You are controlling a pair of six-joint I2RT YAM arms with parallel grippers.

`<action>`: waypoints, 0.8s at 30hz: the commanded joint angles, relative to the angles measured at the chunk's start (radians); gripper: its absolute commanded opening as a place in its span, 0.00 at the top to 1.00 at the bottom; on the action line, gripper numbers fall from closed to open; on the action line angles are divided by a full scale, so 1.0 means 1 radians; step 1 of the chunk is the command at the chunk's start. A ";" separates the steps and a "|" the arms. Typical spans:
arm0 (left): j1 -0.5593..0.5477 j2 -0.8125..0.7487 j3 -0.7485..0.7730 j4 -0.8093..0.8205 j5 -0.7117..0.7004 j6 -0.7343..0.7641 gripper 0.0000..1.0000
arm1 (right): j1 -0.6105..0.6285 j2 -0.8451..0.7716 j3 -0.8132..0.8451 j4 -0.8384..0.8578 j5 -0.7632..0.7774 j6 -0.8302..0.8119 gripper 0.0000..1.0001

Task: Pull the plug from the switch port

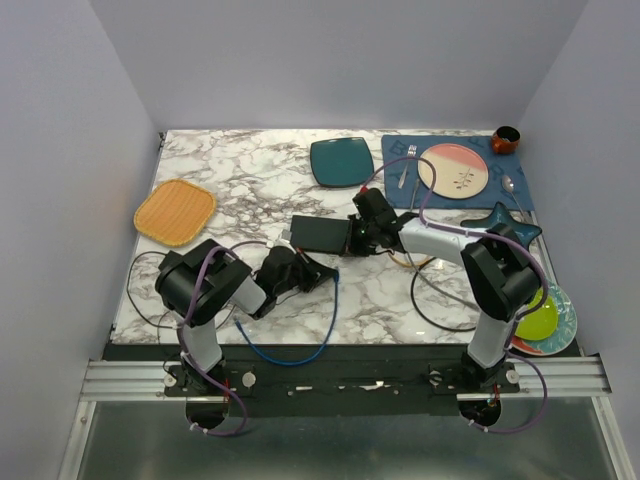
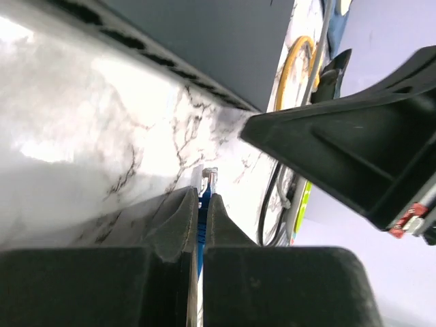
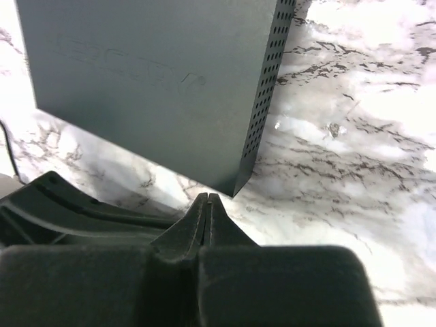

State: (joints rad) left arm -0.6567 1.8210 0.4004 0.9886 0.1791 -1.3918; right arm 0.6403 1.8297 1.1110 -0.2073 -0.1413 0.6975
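Note:
The switch (image 1: 318, 233) lies flat mid-table as a thin matte-black box, and it also shows in the left wrist view (image 2: 204, 48) and the right wrist view (image 3: 150, 82). My left gripper (image 1: 322, 272) (image 2: 203, 197) is shut on a blue cable (image 1: 300, 355) just behind its clear plug (image 2: 210, 178). The plug sits over the marble, apart from the switch's socket edge. My right gripper (image 1: 352, 240) (image 3: 206, 199) is shut with nothing in it, its tips at the switch's right corner.
A dark teal plate (image 1: 341, 160) lies behind the switch and an orange woven mat (image 1: 176, 211) at the left. A blue placemat (image 1: 455, 172) carries a pink plate and cutlery at the back right. Black and yellow cables (image 1: 432, 290) and stacked plates (image 1: 548, 318) lie at the right.

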 commanded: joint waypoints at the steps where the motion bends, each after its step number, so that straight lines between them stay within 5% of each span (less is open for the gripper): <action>1: -0.006 -0.092 -0.012 -0.172 0.005 0.079 1.00 | 0.012 -0.148 -0.032 0.000 0.032 -0.048 0.86; 2: -0.006 -0.116 0.009 -0.223 0.000 0.094 1.00 | 0.012 -0.186 -0.071 -0.010 0.035 -0.053 0.72; 5: -0.006 -0.224 0.064 -0.345 -0.027 0.164 1.00 | 0.012 -0.314 -0.155 -0.018 -0.001 -0.072 0.56; 14: -0.003 -0.400 0.205 -0.525 -0.070 0.246 1.00 | 0.061 -0.586 -0.513 0.319 -0.280 -0.081 0.43; 24: -0.014 -0.483 0.206 -0.539 -0.079 0.229 1.00 | 0.098 -0.620 -0.551 0.454 -0.205 -0.023 0.39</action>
State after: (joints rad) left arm -0.6575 1.3941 0.6109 0.4755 0.1356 -1.1767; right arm 0.7284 1.2121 0.5396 0.1402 -0.3721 0.6582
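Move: The left fingers already pinch the blue plug, out of its port and practically at the fingertips; the switch's middle is about 9 cm ahead of that hand and 3 cm to its left, at nearly the same height. From the right hand, shut at the switch's front right corner, the plug is some 5 cm back and 3 cm left, the switch's middle 4 cm ahead and 7 cm left, and the yellow cable 13 cm right and 2 cm back. Left lifts the pinched plug about 12 cm; right opens, rises from the switch and draws back as far. ##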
